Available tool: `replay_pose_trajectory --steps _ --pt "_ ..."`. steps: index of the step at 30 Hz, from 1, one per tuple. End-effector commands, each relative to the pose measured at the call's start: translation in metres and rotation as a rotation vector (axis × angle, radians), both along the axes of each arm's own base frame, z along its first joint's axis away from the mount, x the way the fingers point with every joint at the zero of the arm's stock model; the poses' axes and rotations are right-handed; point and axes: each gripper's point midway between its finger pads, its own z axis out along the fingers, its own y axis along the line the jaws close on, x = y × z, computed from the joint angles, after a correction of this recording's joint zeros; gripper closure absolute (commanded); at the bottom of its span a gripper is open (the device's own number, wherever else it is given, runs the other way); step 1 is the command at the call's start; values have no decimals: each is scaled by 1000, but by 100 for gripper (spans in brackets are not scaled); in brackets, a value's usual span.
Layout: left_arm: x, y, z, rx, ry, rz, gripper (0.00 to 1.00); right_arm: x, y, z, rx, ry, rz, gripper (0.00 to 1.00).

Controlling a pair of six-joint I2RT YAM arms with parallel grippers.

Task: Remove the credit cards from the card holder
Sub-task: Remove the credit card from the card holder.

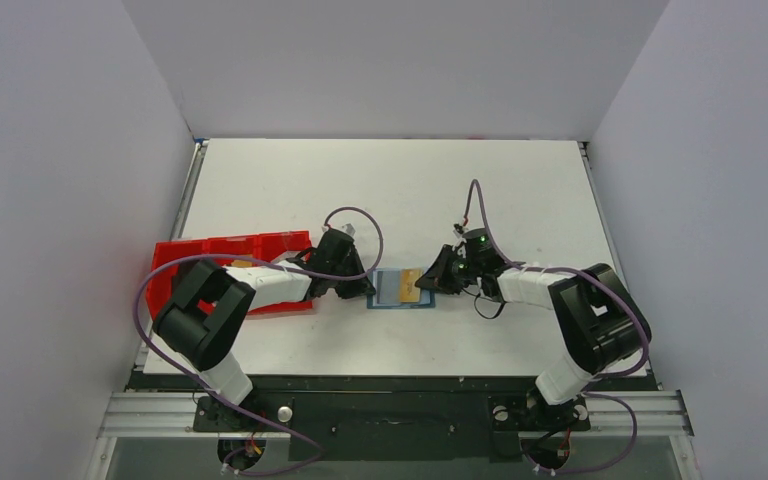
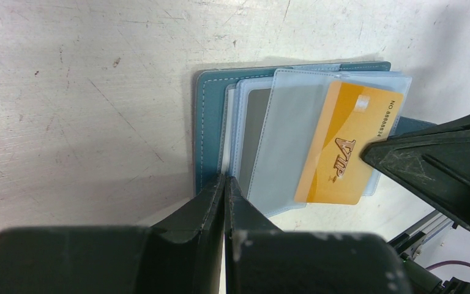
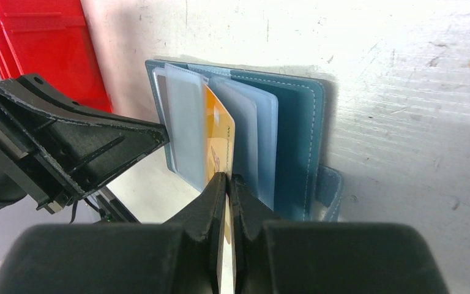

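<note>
The blue card holder [image 1: 388, 291] lies open on the table between my grippers, its clear sleeves fanned out. In the left wrist view its blue cover [image 2: 211, 122] shows at the left. The tan/gold card [image 2: 343, 141] sticks partly out of a sleeve. The dark grey card [image 2: 256, 131] sits inside another sleeve. My left gripper [image 2: 225, 182] is shut on the holder's left edge. My right gripper [image 3: 227, 179] is shut on the gold card [image 3: 217, 141], next to the holder's cover [image 3: 297, 122] and darker tab [image 3: 330, 187]. In the top view both grippers, left [image 1: 368, 290] and right [image 1: 422, 283], meet at the holder.
The red three-compartment tray [image 1: 230, 247] lies at the table's left, under and behind my left arm; it also shows in the right wrist view [image 3: 43, 37]. White walls close the table's left, right and far sides.
</note>
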Motion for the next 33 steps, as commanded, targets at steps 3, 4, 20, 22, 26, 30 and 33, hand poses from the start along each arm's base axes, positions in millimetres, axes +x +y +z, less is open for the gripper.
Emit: replay_pose_trajectory --steps 3,4,20,22,26,30,33 --pt "-24 33 -33 154 94 5 100 8 -10 12 -40 -57 -8 100" --pt "-24 32 -32 152 90 2 100 9 -10 14 -39 -60 -10 100" --pt "15 11 45 119 -69 -52 100 19 -6 59 9 -125 -11 100" --pt "20 8 59 114 -93 -65 100 20 -6 65 13 -135 -12 100" --pt "26 3 87 71 -146 -92 82 21 -4 78 31 -150 -10 100" --pt "29 2 116 -35 -197 -114 65 22 2 93 74 -165 3 100" --pt "29 2 147 -194 -237 -146 61 23 11 112 144 -185 21 100"
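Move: The gold credit card is already pinched by its right edge in the right fingers, its middle some 2 cm left of that hand and 1 cm below, nearly drawn from its sleeve. The open card holder's middle lies about 4 cm left of the right hand, 1 cm back and 3 cm below; the closing tab is about 5 cm to its right and 4 cm below. From the left hand, whose shut tips are on the holder's left side, the card is about 10 cm right, 1 cm forward and 2 cm up. The card, kept in the right fingers' pinch, is eased about 1 cm to the right, then lifted up off the sleeves, some 6 cm in all. The left hand's closed tips stay on the holder's left side at first, drift about 1.5 cm left, then come free and rise about 9 cm, going slightly forward while the fingers open about a third. ##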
